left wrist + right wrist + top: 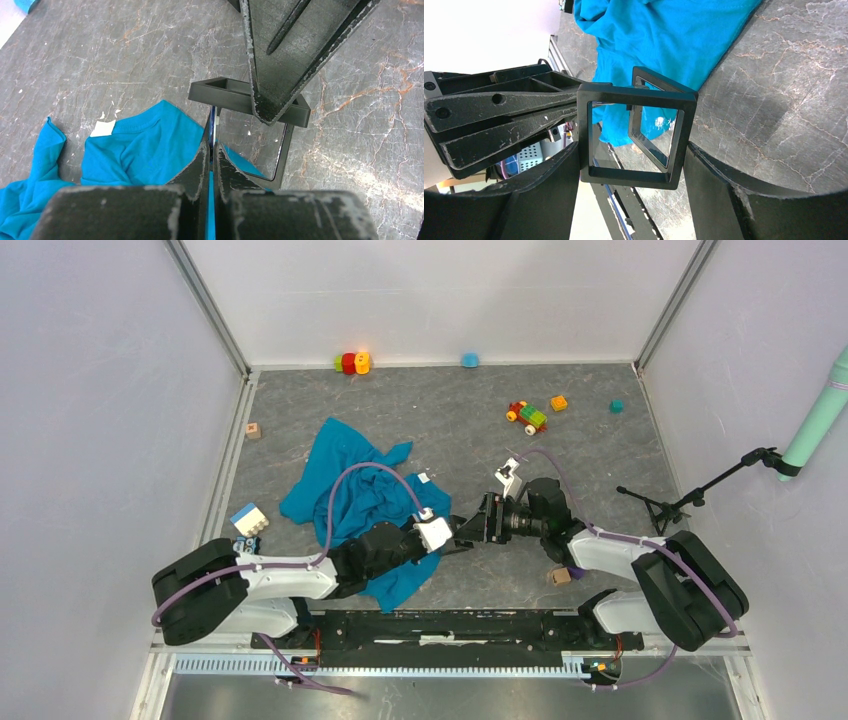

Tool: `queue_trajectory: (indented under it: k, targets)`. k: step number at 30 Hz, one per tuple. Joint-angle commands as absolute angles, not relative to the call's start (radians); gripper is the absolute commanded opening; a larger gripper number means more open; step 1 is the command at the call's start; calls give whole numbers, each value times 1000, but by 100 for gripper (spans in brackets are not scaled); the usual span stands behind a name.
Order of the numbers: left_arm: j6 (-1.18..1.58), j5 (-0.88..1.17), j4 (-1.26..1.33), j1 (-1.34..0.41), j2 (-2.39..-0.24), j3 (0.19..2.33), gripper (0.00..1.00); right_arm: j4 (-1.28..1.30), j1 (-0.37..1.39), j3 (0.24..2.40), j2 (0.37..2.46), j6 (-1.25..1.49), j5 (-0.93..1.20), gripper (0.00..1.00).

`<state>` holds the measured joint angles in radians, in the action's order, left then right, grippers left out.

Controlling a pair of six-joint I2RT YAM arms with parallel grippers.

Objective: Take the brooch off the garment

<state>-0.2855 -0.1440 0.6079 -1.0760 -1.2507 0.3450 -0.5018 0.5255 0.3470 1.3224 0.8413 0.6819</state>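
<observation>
The blue garment (350, 490) lies crumpled left of centre; it also shows in the left wrist view (145, 150) with a small white tag (102, 128). No brooch shows in any view. My right gripper (631, 150) is shut on a black square frame (636, 95), held above the table. A second black frame (656, 130) with clear film hangs tilted behind it. My left gripper (212, 147) is shut, its tips pinching a thin blue-and-white thing between the two frames. Both grippers (472, 532) meet just right of the garment. The right gripper's finger (280, 60) fills the top of the left wrist view.
A white-and-blue brick (248, 518) sits by the garment's left edge. A toy car (526, 417), an orange brick (558, 403) and other small toys lie at the back. A wooden cube (559, 576) sits near the right arm. A black stand (690, 495) is at the right.
</observation>
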Motion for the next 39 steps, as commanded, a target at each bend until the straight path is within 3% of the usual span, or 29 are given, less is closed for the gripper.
queue_trajectory:
  k: [1, 12, 17, 23, 26, 29, 32, 39]
  targets:
    - [-331, -127, 611, -1087, -1271, 379, 3, -550, 523, 341, 1310, 851, 700, 64]
    - [-303, -39, 565, -1096, -1362, 433, 12, -590, 523, 336, 1338, 874, 689, 63]
    - [-303, 22, 533, -1098, -1397, 449, 27, -606, 523, 327, 1354, 877, 674, 63]
    - [-287, 26, 496, -1098, -1445, 472, 30, -647, 522, 313, 1391, 892, 660, 61]
    - [-267, 32, 514, -1097, -1422, 458, 37, -631, 516, 315, 1396, 875, 644, 61]
    - [-247, 42, 532, -1098, -1365, 435, 47, -572, 504, 323, 1391, 834, 618, 62]
    - [-234, 46, 528, -1098, -1309, 416, 49, -475, 488, 343, 1370, 763, 581, 63]
    - [-94, -146, 455, -1094, -1168, 413, 58, -122, 482, 431, 1287, 547, 338, 67]
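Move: The brooch is in the left fingertips, and the open half of the black frame case it is meant for lies about 4 cm to the right of the left hand and some 3 cm lower. The teal garment's middle is roughly 17 cm to the left hand's left, 5 cm farther out and 11 cm down; its white label is 11 cm out and 7 cm left. From the right hand, which holds the case's other half, the brooch is about 3 cm left and 1 cm out. The brooch is let go into the open case: the left fingers part gradually to about half open while the hand sinks some 5 cm, easing back and right, then it lifts clear almost to its old height. The right hand keeps its grip on the case and lowers it about 4 cm, drawing right and slightly forward late on as its fingertips dip some 10 degrees. ##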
